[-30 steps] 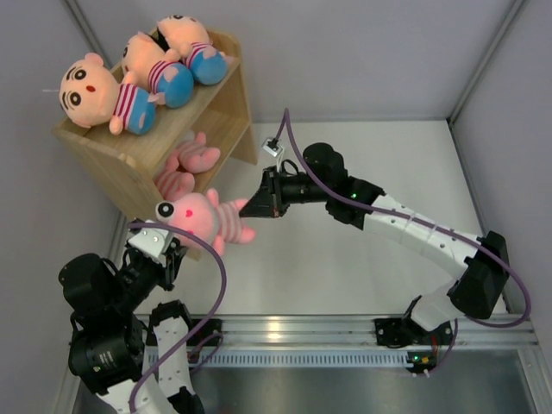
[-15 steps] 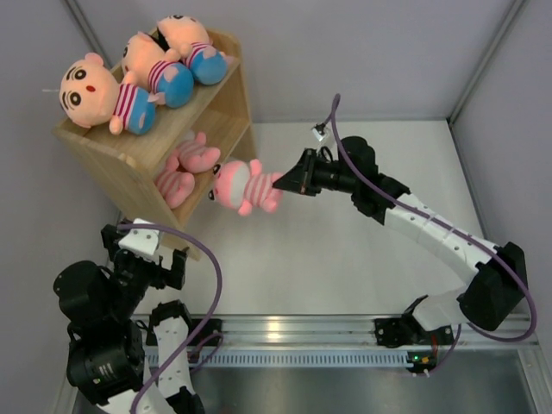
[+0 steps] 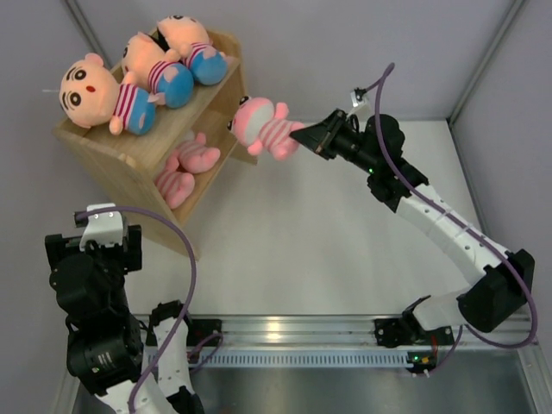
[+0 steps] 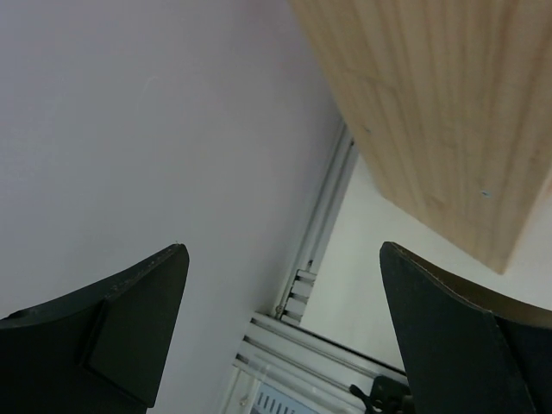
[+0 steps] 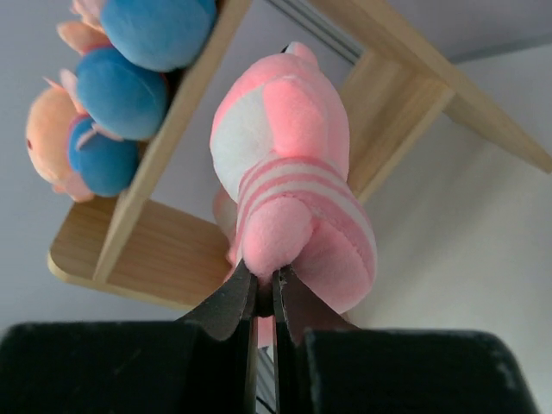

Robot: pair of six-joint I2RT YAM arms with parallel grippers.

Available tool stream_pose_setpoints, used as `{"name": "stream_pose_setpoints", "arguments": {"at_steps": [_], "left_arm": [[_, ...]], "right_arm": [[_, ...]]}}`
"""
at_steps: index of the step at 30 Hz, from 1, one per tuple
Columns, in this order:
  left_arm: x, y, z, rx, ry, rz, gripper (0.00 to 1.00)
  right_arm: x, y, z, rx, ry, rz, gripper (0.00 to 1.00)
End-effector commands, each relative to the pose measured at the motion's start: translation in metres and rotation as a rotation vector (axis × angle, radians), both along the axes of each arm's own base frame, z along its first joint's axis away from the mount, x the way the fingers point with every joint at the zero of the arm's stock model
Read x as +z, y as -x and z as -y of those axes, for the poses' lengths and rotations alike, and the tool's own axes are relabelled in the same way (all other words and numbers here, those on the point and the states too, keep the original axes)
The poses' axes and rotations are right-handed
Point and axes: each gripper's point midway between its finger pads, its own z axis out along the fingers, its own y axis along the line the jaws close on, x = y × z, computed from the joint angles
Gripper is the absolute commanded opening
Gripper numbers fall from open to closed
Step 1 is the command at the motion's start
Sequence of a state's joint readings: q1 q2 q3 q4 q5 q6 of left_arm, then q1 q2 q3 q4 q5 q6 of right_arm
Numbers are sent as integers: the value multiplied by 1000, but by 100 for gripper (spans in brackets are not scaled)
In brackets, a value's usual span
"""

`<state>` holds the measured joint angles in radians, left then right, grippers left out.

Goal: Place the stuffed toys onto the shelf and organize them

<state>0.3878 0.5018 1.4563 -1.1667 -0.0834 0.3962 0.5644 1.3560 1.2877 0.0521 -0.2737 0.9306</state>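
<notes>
The wooden shelf [image 3: 129,159] stands at the far left. Three boy dolls [image 3: 116,95] lie on its top tier. Two pink animals [image 3: 185,168] lie in the lower tier. My right gripper [image 3: 302,136] is shut on a leg of the third pink striped animal [image 3: 263,128] and holds it in the air beside the shelf's right side panel. In the right wrist view the animal [image 5: 289,172] hangs in front of the shelf [image 5: 405,95], pinched between the fingers [image 5: 246,297]. My left gripper [image 4: 280,285] is open and empty, near the shelf's side panel [image 4: 431,112].
Grey walls enclose the white table [image 3: 345,241] at the back and sides. A metal rail [image 3: 345,332] runs along the near edge by the arm bases. The left arm [image 3: 90,276] is pulled back at the near left.
My right gripper has carried the pink animal up and to the right, from the near left corner of the shelf to its right side panel. My left arm has drawn back, away from the shelf.
</notes>
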Motion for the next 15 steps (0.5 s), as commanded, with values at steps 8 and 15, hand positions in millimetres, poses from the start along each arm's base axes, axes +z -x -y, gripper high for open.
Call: {"name": "stream_pose_setpoints", "arguments": {"at_steps": [8, 15], "left_arm": [[45, -3, -52, 259, -139, 84, 99], [44, -7, -51, 243, -127, 85, 99]], "right_arm": [[70, -46, -41, 17, -162, 104, 0], [51, -52, -66, 42, -135, 56, 0]]}}
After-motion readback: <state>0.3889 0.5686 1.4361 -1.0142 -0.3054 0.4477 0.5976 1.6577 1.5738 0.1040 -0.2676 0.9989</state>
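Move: The right hand already grips the pink toy by its feet. It is bound for the free far end of the lower shelf, about 8 cm ahead, 18 cm to its left and 6 cm lower. Two pink toys lie on that shelf: one some 2 cm ahead and 25 cm left, the other 6 cm back and 31 cm left. The nearest blue-trousered toy sits 17 cm ahead, 23 cm left and higher. For the left hand the free end lies about 30 cm ahead and 18 cm right. Still pinching the pink toy's feet, the right hand carries it head first, forward and left in about equal parts, some 8 cm in all, towards the opening under the top board; it rises about 3 cm, then sinks by half of that, with hardly any turn. The empty left hand, fingers wide open, draws left about 5 cm and up 2 cm beside the shelf's near side panel, turning some 10 degrees counter-clockwise. ##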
